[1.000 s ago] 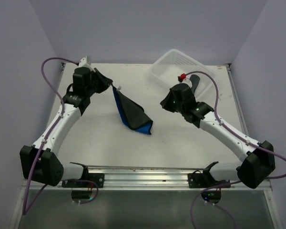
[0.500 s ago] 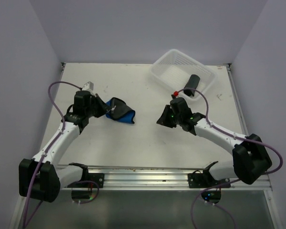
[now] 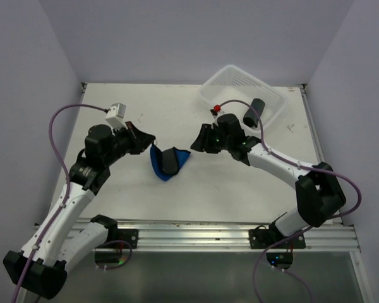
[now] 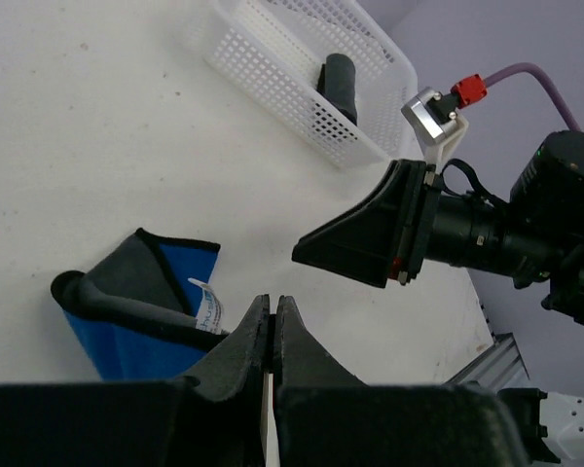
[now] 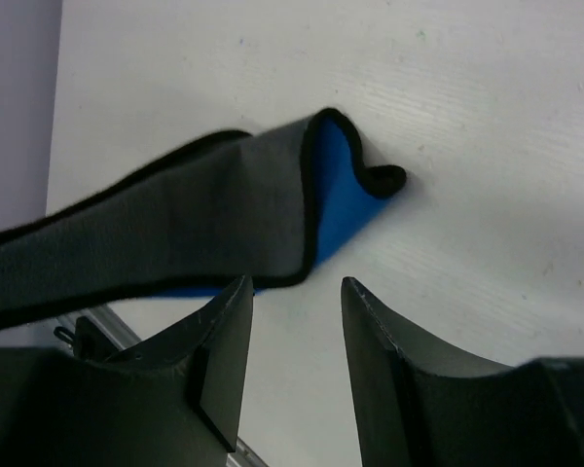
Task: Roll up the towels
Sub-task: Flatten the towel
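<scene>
A blue towel (image 3: pixel 169 162) with black edging hangs half folded from my left gripper, its grey side up in the right wrist view (image 5: pixel 214 229). My left gripper (image 3: pixel 150 140) is shut at the towel's upper left corner. In its wrist view the black edge (image 4: pixel 136 316) runs in behind the closed fingers (image 4: pixel 273 302). My right gripper (image 3: pixel 196 143) is open just right of the towel. Its fingers (image 5: pixel 296 280) stand apart over bare table, short of the cloth. A dark rolled towel (image 3: pixel 254 112) lies in the white basket (image 3: pixel 224 85).
The perforated basket (image 4: pixel 273 73) stands at the back right with the dark roll (image 4: pixel 339 83) inside it. The two grippers face each other closely across the towel; the right one (image 4: pixel 370 243) fills the left wrist view's middle. An aluminium rail (image 3: pixel 189 227) borders the near edge.
The left arm brought the hanging blue towel toward the near edge. The right gripper left the dark roll in the basket, swung left toward the towel and opened.
</scene>
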Motion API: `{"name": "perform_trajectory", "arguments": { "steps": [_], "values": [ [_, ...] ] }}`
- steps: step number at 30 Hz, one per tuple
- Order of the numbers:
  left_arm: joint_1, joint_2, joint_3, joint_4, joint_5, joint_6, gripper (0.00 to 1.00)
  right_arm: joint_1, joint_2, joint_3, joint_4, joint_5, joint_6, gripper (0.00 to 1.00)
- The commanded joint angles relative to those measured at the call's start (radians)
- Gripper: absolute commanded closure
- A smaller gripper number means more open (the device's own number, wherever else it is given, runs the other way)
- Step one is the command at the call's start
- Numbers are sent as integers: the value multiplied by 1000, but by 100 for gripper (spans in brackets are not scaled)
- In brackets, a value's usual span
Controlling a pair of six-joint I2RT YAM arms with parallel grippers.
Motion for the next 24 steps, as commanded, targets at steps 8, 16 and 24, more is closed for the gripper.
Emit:
{"name": "perform_trajectory", "arguments": {
  "steps": [8, 16, 24],
  "values": [
    [-4, -270, -382, -146, -139, -166, 100, 51, 122, 25, -6, -39, 33, 57],
    [-5, -241, -439, -92, -137, -140, 100, 166, 235, -26, 156, -45, 143, 55],
    [-5, -245, -444, -97, -127, -122, 100, 189, 309, 48, 93, 43, 136, 55]
  ]
}}
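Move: My left fingers are already shut on the towel's edge; its bunched middle lies about 3 cm ahead, 6 cm right and some 20 cm below that hand. From my open right hand the same middle is level ahead, about 11 cm left and 12 cm down. The white basket stands roughly 28 cm ahead and 16 cm right of my right hand, the rolled towel in it some 22 cm ahead and 22 cm right. Keeping my pinch, I draw my left hand back towards me and slightly left, then drop it about 17 cm towards the table, fingers tipping some 20 degrees further down, and hold it there. My right hand first drifts a little forward and left, then sinks about 11 cm, back and left, to the towel's right edge, still half open and tipping down. ##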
